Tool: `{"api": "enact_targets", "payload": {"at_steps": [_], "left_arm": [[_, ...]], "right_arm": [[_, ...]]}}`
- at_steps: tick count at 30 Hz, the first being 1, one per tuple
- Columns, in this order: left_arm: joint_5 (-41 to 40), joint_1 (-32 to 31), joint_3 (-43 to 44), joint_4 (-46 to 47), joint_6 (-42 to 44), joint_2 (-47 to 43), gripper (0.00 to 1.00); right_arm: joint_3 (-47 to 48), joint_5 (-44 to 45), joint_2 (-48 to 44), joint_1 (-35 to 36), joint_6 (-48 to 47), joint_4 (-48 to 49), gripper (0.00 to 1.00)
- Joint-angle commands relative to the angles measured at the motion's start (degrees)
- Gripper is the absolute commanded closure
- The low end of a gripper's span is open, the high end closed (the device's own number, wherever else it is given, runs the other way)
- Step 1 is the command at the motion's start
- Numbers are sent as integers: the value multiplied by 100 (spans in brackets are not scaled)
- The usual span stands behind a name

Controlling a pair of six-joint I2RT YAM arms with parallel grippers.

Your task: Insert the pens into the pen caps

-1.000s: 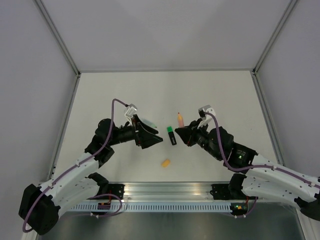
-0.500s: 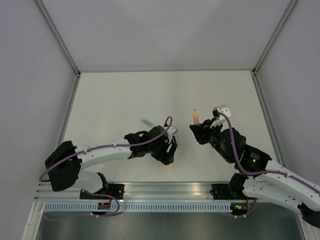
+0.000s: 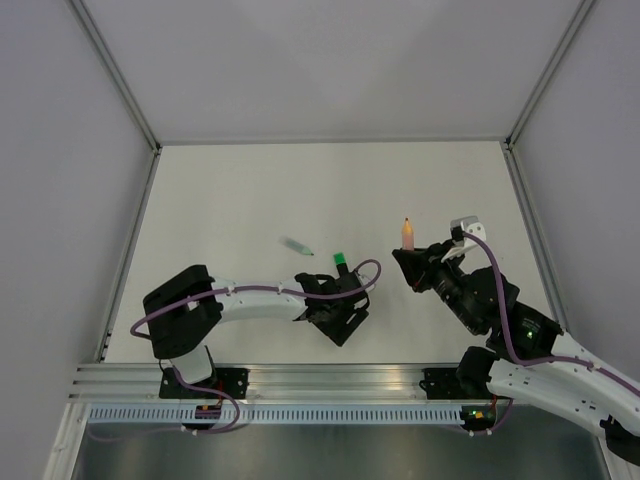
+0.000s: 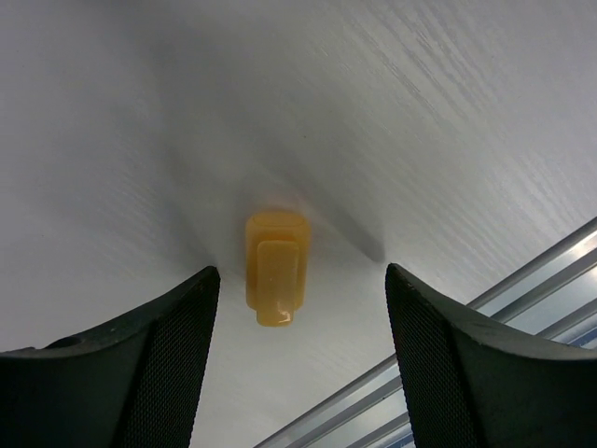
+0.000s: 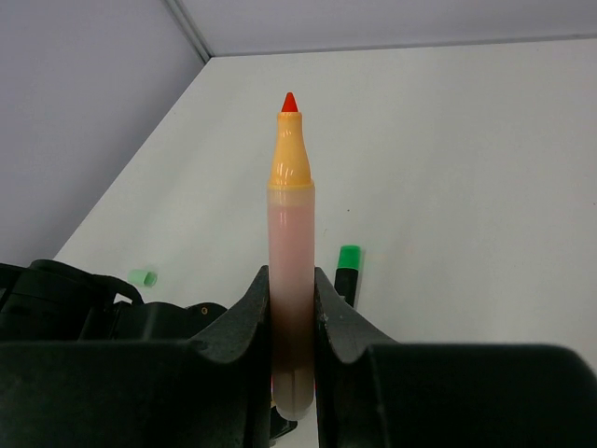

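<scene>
An orange pen cap lies on the table between the spread fingers of my open left gripper, which touch nothing. From above, that gripper hides the cap. My right gripper is shut on the orange-pink pen, held upright with its red tip up; in the top view the pen stands right of centre. A black pen with a green end lies just beyond the left gripper. The pale green pen lies farther left.
An aluminium rail runs along the near table edge, close to the left gripper, and shows in the left wrist view. Grey walls enclose the table on three sides. The left arm stretches across the front.
The left arm swung down toward the near edge and now stands over the orange cap, jaws slightly narrower. The right gripper carried the orange-pink pen to the right.
</scene>
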Motion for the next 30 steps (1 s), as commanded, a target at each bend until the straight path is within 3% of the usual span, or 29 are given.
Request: {"api": "enact_targets", "payload": {"at_steps": [1, 13, 21, 25, 28, 30], "left_arm": [[-321, -28, 248, -286, 207, 103, 24], [-383, -28, 345, -488, 181, 577, 37], [-453, -19, 345, -480, 58, 709, 71], [-322, 69, 275, -243, -12, 481, 81], [-190, 218, 231, -58, -74, 218, 97], [-251, 350, 222, -5, -135, 51, 98]], "right_arm": [[-47, 2, -136, -20, -70, 30, 100], [-82, -33, -224, -20, -70, 57, 100], [-91, -112, -189, -20, -96, 100, 100], [-100, -200, -101, -20, -114, 162, 100], [-118, -200, -5, -20, -122, 215, 100], [-135, -261, 40, -20, -175, 267, 100]]}}
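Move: The yellow pen cap lies between the left hand's open fingers, about 1 cm ahead of the hand point and some 1 cm lower. From that hand, the black pen with the green cap is roughly 17 cm ahead and 4 cm to the right. The pale green pen is about 26 cm ahead and 10 cm left. From the right hand, the yellow cap is about 28 cm below, 6 cm back and 16 cm left. The left fingers, pointing down around the yellow cap at the table, close from well open and pinch its two sides. The hand creeps about 1 cm forward and settles half a centimetre as they shut, then starts to drift a little farther forward with the grip kept. The right hand stays high in place, still holding the red-tipped pen. ##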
